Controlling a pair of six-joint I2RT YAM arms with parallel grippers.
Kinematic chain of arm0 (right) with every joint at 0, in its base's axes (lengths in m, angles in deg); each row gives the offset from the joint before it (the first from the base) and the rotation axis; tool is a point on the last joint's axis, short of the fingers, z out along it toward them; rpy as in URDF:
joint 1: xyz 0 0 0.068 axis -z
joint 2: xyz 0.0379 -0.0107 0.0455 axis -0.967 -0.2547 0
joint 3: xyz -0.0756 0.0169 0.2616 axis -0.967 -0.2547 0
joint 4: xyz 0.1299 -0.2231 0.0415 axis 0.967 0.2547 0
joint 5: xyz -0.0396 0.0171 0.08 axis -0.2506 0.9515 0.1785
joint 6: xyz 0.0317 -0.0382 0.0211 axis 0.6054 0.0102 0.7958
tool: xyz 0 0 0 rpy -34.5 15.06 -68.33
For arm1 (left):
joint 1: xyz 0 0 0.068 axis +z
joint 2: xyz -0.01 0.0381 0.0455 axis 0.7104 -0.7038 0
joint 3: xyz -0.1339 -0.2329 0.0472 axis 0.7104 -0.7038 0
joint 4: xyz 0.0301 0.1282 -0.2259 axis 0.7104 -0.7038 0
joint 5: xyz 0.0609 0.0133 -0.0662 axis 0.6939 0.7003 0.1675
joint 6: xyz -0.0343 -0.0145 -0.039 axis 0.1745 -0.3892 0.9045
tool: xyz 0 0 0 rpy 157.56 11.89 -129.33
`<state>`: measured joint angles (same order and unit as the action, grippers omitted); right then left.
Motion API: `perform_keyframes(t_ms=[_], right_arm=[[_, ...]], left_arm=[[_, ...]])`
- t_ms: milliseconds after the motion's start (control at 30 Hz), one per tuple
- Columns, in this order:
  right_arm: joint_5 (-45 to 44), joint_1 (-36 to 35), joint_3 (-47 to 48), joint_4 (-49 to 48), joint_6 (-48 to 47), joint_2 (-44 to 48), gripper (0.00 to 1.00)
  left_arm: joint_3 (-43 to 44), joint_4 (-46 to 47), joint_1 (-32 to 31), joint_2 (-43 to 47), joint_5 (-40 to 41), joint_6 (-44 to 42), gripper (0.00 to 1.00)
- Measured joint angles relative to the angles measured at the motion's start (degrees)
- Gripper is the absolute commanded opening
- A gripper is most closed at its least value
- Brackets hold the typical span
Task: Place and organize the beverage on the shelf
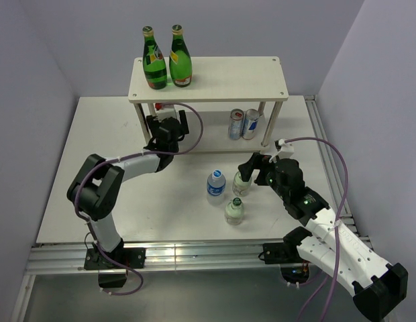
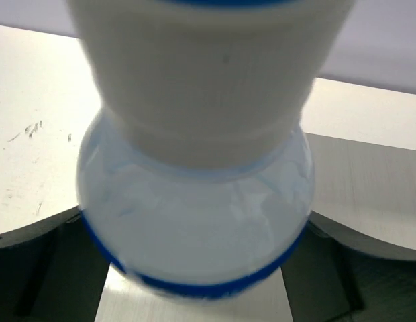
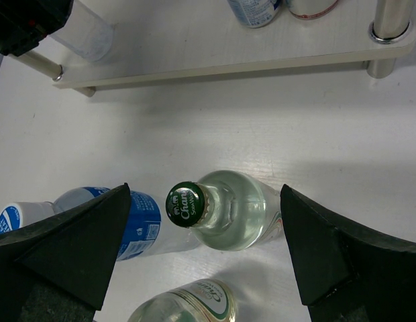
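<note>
The shelf (image 1: 221, 79) stands at the back of the table. Two green glass bottles (image 1: 180, 60) are on its top board, and two cans (image 1: 243, 124) sit on the lower board (image 3: 228, 60). My left gripper (image 1: 166, 126) reaches under the top board at the left. It is open, and a white-capped water bottle (image 2: 194, 221) stands between its fingers (image 2: 33, 261). My right gripper (image 3: 205, 191) is open and hangs over a clear soda bottle (image 3: 228, 211) with a green cap (image 1: 241, 181), one finger on each side and neither touching it.
A blue-labelled water bottle (image 1: 216, 184) and a second clear soda bottle (image 1: 234, 210) stand on the table just left of and in front of the right gripper. The shelf's metal legs (image 1: 266, 124) and walls on three sides bound the space.
</note>
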<state>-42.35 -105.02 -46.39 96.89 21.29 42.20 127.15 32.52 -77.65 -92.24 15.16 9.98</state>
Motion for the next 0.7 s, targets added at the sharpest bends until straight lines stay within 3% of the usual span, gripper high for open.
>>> perform_keyframes(t_ms=[300, 700], right_arm=[[0.0, 0.0, 0.0, 0.0, 0.2, 0.2, 0.99], [1.4, 0.0, -0.2, -0.9, 0.8, 0.9, 0.99]], left_arm=[[-5.6, -3.3, -3.6, 8.7, 1.4, 0.4, 0.95], [-22.4, -16.2, -20.2, 39.2, 3.2, 7.3, 0.90]])
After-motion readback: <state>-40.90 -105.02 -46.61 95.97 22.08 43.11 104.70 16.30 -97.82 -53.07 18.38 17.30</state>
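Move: The water bottle just set on the lower shelf stands between the left hand's open fingers, its middle some 3 cm below. The remaining water bottle is on the table about 26 cm back and 18 cm right of this hand, 7 cm lower; the rear Chang bottle is 9 cm right of it and 3 cm farther out, the front one 6 cm right and 7 cm nearer. From the right hand, that water bottle lies 3 cm back, 10 cm left, 9 cm below. Already open, the left hand backs quickly off the shelved bottle, about 18 cm towards the robot, rising some 5 cm. ##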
